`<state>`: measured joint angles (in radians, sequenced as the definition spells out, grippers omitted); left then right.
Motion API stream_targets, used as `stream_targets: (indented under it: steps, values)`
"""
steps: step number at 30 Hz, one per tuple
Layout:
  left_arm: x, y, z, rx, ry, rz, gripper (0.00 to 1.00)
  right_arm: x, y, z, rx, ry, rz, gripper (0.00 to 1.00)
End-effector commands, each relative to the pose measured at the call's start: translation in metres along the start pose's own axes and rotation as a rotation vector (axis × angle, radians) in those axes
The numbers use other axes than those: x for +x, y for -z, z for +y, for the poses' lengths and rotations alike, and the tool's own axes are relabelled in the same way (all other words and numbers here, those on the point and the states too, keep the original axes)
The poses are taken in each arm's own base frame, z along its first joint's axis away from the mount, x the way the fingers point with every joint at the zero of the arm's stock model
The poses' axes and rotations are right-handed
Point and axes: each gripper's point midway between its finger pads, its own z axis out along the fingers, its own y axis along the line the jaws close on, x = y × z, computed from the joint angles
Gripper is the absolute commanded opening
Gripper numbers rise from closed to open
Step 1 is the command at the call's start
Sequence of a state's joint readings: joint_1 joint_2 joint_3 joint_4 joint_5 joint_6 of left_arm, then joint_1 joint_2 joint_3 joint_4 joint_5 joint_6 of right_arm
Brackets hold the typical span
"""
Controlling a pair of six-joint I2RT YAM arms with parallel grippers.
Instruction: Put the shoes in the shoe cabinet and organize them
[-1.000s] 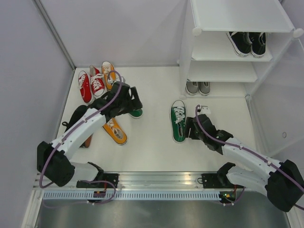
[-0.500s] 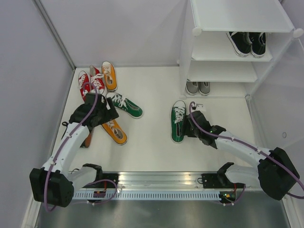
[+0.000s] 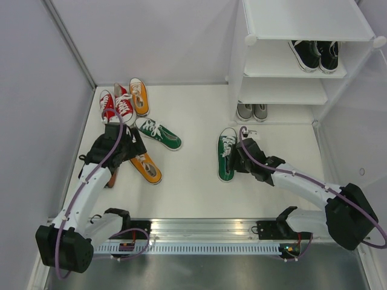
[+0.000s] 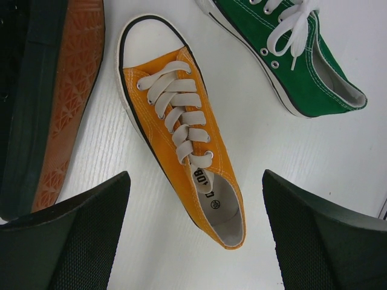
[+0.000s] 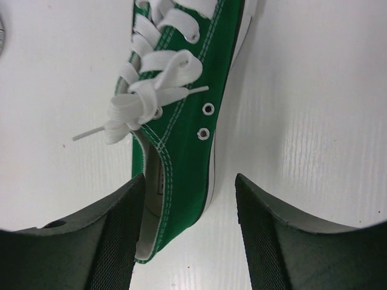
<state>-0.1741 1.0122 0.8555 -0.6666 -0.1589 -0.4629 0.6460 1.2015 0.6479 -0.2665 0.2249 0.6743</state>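
My right gripper (image 3: pixel 242 158) (image 5: pixel 189 181) is open and low at the heel of a green shoe (image 3: pixel 227 154) (image 5: pixel 181 139). Its left finger sits at the shoe's opening, and its right finger stands off the sole with a gap. My left gripper (image 3: pixel 129 148) (image 4: pixel 195 181) hangs open over the heel of an orange shoe (image 3: pixel 147 168) (image 4: pixel 181 127), holding nothing. The other green shoe (image 3: pixel 158 133) (image 4: pixel 296 60) lies just beyond it. A red pair (image 3: pixel 116 107) and another orange shoe (image 3: pixel 138 95) lie at the far left. The shoe cabinet (image 3: pixel 302 18) stands at the far right, holding a black pair (image 3: pixel 314 54) and a grey pair (image 3: pixel 252 111).
A black shoe (image 4: pixel 66 90) lies on its side with its brown sole showing, left of the orange shoe under my left arm. White walls close the floor on the left, back and right. A metal rail (image 3: pixel 199 232) runs along the near edge.
My left arm has drawn back toward the near left, from over the green shoe to over the orange one. My right gripper has narrowed a little and settled at the green shoe's heel.
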Motion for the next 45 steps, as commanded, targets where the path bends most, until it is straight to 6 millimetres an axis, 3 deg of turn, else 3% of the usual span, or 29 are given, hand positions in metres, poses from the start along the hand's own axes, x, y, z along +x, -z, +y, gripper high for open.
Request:
stream_targets:
  steps: [1,10,13,15,19,20,21,25,29,31,32,34,35,37,38,40,41,45]
  values:
    - [-0.009,0.002,0.008,-0.029,-0.032,-0.053,0.92,0.015,-0.012,-0.007,0.029,-0.017,0.030,0.65]
    - [-0.010,0.003,0.013,-0.053,-0.036,-0.064,0.92,0.037,-0.045,-0.001,0.022,-0.025,0.106,0.59]
    - [-0.010,0.003,0.013,-0.050,-0.038,-0.064,0.92,0.041,-0.051,-0.005,0.040,-0.014,0.117,0.50]
    - [-0.009,0.002,0.013,-0.051,-0.038,-0.061,0.92,0.035,-0.050,-0.005,0.046,-0.008,0.101,0.38]
    - [-0.009,0.002,0.014,-0.054,-0.039,-0.064,0.92,0.021,-0.033,-0.014,0.096,0.031,0.070,0.01]
    - [-0.009,0.003,0.014,-0.054,-0.039,-0.066,0.92,0.015,-0.029,-0.018,0.116,0.041,0.056,0.01]
    - [-0.009,0.003,0.014,-0.054,-0.039,-0.066,0.92,0.003,-0.020,-0.017,0.113,0.039,0.023,0.01]
    - [-0.010,0.003,0.015,-0.057,-0.037,-0.067,0.92,-0.031,0.015,-0.044,0.213,0.038,-0.052,0.01]
    - [-0.009,0.002,0.015,-0.059,-0.039,-0.066,0.92,-0.079,0.056,-0.059,0.242,-0.005,-0.161,0.01]
    - [-0.009,0.002,0.015,-0.062,-0.038,-0.066,0.92,-0.092,0.075,-0.063,0.250,-0.008,-0.191,0.01]
    - [-0.009,0.002,0.015,-0.063,-0.038,-0.065,0.92,-0.111,0.091,-0.062,0.249,-0.022,-0.249,0.01]
    - [-0.009,0.002,0.016,-0.065,-0.039,-0.064,0.92,-0.125,0.108,-0.064,0.264,-0.006,-0.280,0.01]
    - [-0.009,0.002,0.016,-0.065,-0.040,-0.064,0.92,-0.145,0.124,-0.059,0.254,-0.017,-0.329,0.01]
    - [-0.008,0.001,0.017,-0.069,-0.041,-0.059,0.92,-0.159,0.137,-0.056,0.240,0.003,-0.338,0.01]
    - [-0.008,0.001,0.017,-0.068,-0.041,-0.060,0.92,-0.180,0.149,-0.051,0.226,0.010,-0.367,0.01]
    - [-0.008,0.001,0.017,-0.069,-0.039,-0.063,0.92,-0.198,0.160,-0.049,0.223,0.018,-0.386,0.00]
    - [-0.008,0.001,0.017,-0.069,-0.039,-0.063,0.92,-0.219,0.167,-0.048,0.226,0.018,-0.417,0.01]
    - [-0.009,0.001,0.017,-0.073,-0.041,-0.064,0.92,-0.267,0.172,-0.033,0.173,0.013,-0.467,0.01]
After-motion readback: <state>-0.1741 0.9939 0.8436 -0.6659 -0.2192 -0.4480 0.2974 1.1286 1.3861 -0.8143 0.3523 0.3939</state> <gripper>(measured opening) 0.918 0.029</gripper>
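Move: The green shoe lying by the cabinet has its middle about 4 cm ahead of the right hand, 2 cm to its left and 7 cm below, with the open fingers over its heel-end collar. From that hand, the grey pair on the cabinet's bottom level is roughly 24 cm ahead and 7 cm right; the other green shoe lies 11 cm ahead and 27 cm left. From the left hand, the nearer green shoe is some 32 cm right and 2 cm ahead. Pinches the right-hand side wall of the green shoe's collar, one finger inside and one outside: the right hand first sinks nearly 6 cm, then shuts its fingers. It lifts the shoe nearly 30 cm, swinging right and somewhat forward towards the cabinet, while the fingers tip upward and the wrist turns clockwise some 15 degrees. ##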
